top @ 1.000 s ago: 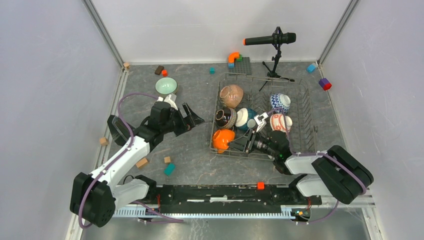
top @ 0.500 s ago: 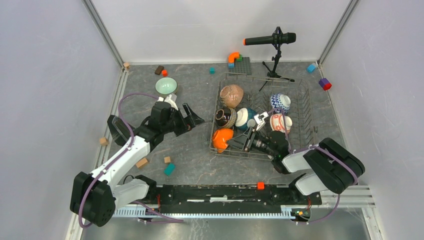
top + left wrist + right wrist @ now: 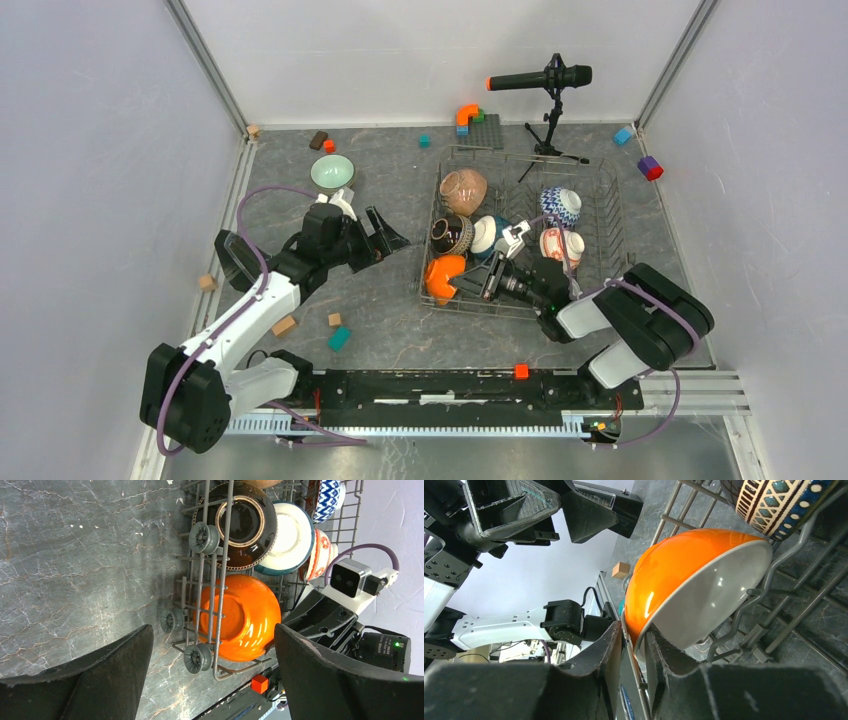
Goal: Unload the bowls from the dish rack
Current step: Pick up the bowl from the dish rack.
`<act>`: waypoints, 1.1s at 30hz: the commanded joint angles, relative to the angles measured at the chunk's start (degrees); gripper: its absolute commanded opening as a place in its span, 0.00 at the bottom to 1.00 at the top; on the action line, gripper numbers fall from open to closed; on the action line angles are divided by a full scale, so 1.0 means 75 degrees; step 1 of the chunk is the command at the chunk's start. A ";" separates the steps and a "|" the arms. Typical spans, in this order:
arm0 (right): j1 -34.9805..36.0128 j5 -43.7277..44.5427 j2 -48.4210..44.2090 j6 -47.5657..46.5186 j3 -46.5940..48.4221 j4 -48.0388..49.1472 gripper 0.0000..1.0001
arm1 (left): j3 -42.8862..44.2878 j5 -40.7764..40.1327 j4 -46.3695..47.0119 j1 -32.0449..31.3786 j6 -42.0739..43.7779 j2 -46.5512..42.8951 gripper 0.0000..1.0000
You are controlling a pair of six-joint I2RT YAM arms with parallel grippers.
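Note:
The dish rack [image 3: 600, 230] stands on the right half of the table. An orange bowl [image 3: 445, 275] leans on its edge in the rack's near left corner. My right gripper [image 3: 470, 285] reaches in from the right and is shut on this bowl's lower rim [image 3: 684, 575], one finger inside, one outside next to a rack wire. A dark striped bowl [image 3: 452, 235], a teal bowl [image 3: 487, 237], a brown speckled bowl [image 3: 463, 190], a blue-white zigzag bowl [image 3: 560, 205] and a red-white bowl [image 3: 560, 245] stand in the rack. My left gripper [image 3: 388, 240] hangs open, left of the rack, facing the orange bowl [image 3: 240, 617].
A pale green bowl [image 3: 332, 172] sits on the table at the back left. A microphone on a stand [image 3: 540, 78] and a grey studded plate [image 3: 487, 130] are behind the rack. Small blocks lie scattered, among them a teal one [image 3: 339, 338].
My right arm has pushed left toward the orange bowl and its jaws have narrowed around the rim. The left arm has not moved.

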 commanded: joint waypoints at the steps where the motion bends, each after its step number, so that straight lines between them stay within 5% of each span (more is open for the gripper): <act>1: 0.0084 -0.0087 0.0099 0.0190 0.0309 0.0916 0.25 | -0.0030 0.0078 0.0264 -0.0038 -0.0042 -0.0009 0.95; 13: -0.0035 -0.0237 -0.0881 -0.0414 0.0011 0.0068 0.00 | -0.0003 0.0045 0.0231 -0.0043 -0.0023 -0.0079 0.95; 25: -0.0226 -0.1082 -0.1786 -0.0565 0.0281 0.0396 0.00 | 0.0379 -0.0503 -0.0324 -0.0037 0.0299 -0.0484 0.95; 29: -0.0229 -0.1249 -0.2628 -0.1459 0.0780 -0.1057 0.00 | 0.0831 -0.0897 -0.0842 -0.0045 0.0521 -0.0687 0.95; 33: -0.0224 -0.0935 -0.3679 -0.3490 0.1676 -0.4000 0.00 | 0.1357 -0.1119 -0.1216 -0.0035 0.0680 -0.0688 0.96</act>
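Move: The orange bowl stands at the right hand, its rim between the open fingers, its middle about 4 cm left, 1 cm ahead and 2 cm lower. The black bowl lies roughly 10 cm ahead of the hand, level sideways; the teal bowl 9 cm ahead and 7 cm right. From the left hand the orange bowl is about 10 cm back, 9 cm right and 6 cm below. Right fingers close, pinching the orange bowl's rim, and lift it about 9 cm; left hand rises some 3 cm. ##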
